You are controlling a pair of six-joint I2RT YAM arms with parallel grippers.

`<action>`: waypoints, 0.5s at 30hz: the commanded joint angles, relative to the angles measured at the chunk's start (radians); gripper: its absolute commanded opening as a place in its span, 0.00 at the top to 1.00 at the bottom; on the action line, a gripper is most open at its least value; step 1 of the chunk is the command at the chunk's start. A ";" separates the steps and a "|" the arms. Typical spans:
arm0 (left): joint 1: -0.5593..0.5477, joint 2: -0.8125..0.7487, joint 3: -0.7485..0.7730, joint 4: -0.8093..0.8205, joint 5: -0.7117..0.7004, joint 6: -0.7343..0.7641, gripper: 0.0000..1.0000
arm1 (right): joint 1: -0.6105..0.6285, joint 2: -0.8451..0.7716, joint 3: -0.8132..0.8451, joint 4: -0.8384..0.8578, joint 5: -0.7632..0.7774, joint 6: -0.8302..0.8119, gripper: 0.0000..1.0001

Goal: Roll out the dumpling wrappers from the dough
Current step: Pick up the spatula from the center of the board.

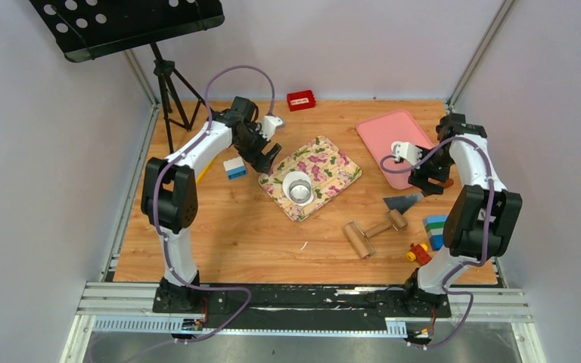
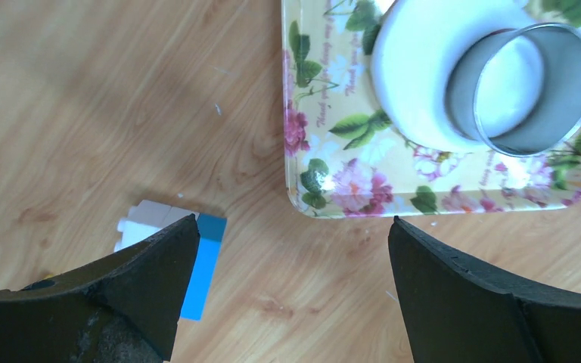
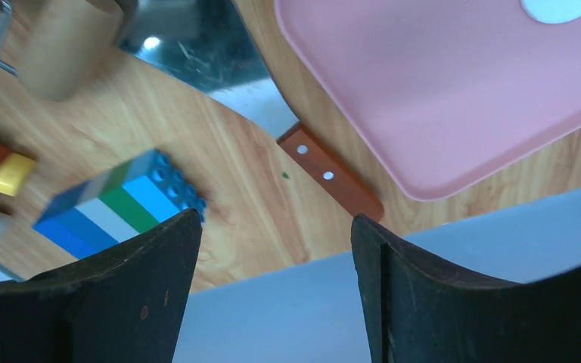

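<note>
A flattened round of white dough (image 2: 416, 76) lies on the floral tray (image 2: 333, 174), with a metal ring cutter (image 2: 567, 83) standing on it. In the top view the dough (image 1: 295, 179) and ring cutter (image 1: 301, 198) sit mid-tray (image 1: 340, 170). My left gripper (image 2: 293, 227) is open and empty over bare wood just off the tray's near-left corner (image 1: 266, 161). A white disc, seemingly a dumpling wrapper (image 3: 560, 6), shows on the pink tray (image 3: 454, 98). My right gripper (image 3: 276, 219) is open and empty by the scraper's brown handle (image 3: 333, 172), at the table's right side (image 1: 433, 181).
A white-and-blue block (image 2: 200, 261) lies beside my left finger. A wooden rolling pin (image 1: 374, 231) and the metal scraper (image 1: 402, 201) lie right of centre. Coloured blocks (image 1: 434, 227) and a red-yellow toy (image 1: 418, 253) sit at the right edge. A red box (image 1: 300, 99) is at the back.
</note>
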 commanded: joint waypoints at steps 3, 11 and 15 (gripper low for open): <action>-0.022 -0.087 0.008 -0.042 0.047 0.034 0.00 | 0.008 0.038 -0.039 0.172 0.150 -0.267 0.28; -0.037 -0.142 -0.077 -0.007 0.012 0.033 0.00 | 0.044 0.126 0.036 0.137 0.305 -0.225 0.30; -0.037 -0.163 -0.100 -0.002 0.017 0.031 0.00 | 0.124 0.234 0.223 0.009 0.338 0.290 0.30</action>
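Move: Ahead and a little right of the right hand, about 4 cm out, 2 cm over and 10 cm below, lies the brown spatula handle. Its blade is level with the hand, some 9 cm left, and the pink tray's middle about 15 cm ahead and 6 cm left. The colored blocks sit roughly 9 cm straight back, the rolling pin 9 cm back and 16 cm left. From the left hand, the handle is some 50 cm right and 4 cm back. Closing in on the spatula handle from above, the open right hand slants forward and right by about 3.5 cm each way and sinks nearly 3 cm, its fingertips tipping some 15 degrees to the right and the hand turning slightly counter-clockwise. It doesn't reach the handle. The empty left hand bobs up 2 cm and half down again while drawing back about 3 cm, fingers wide. ##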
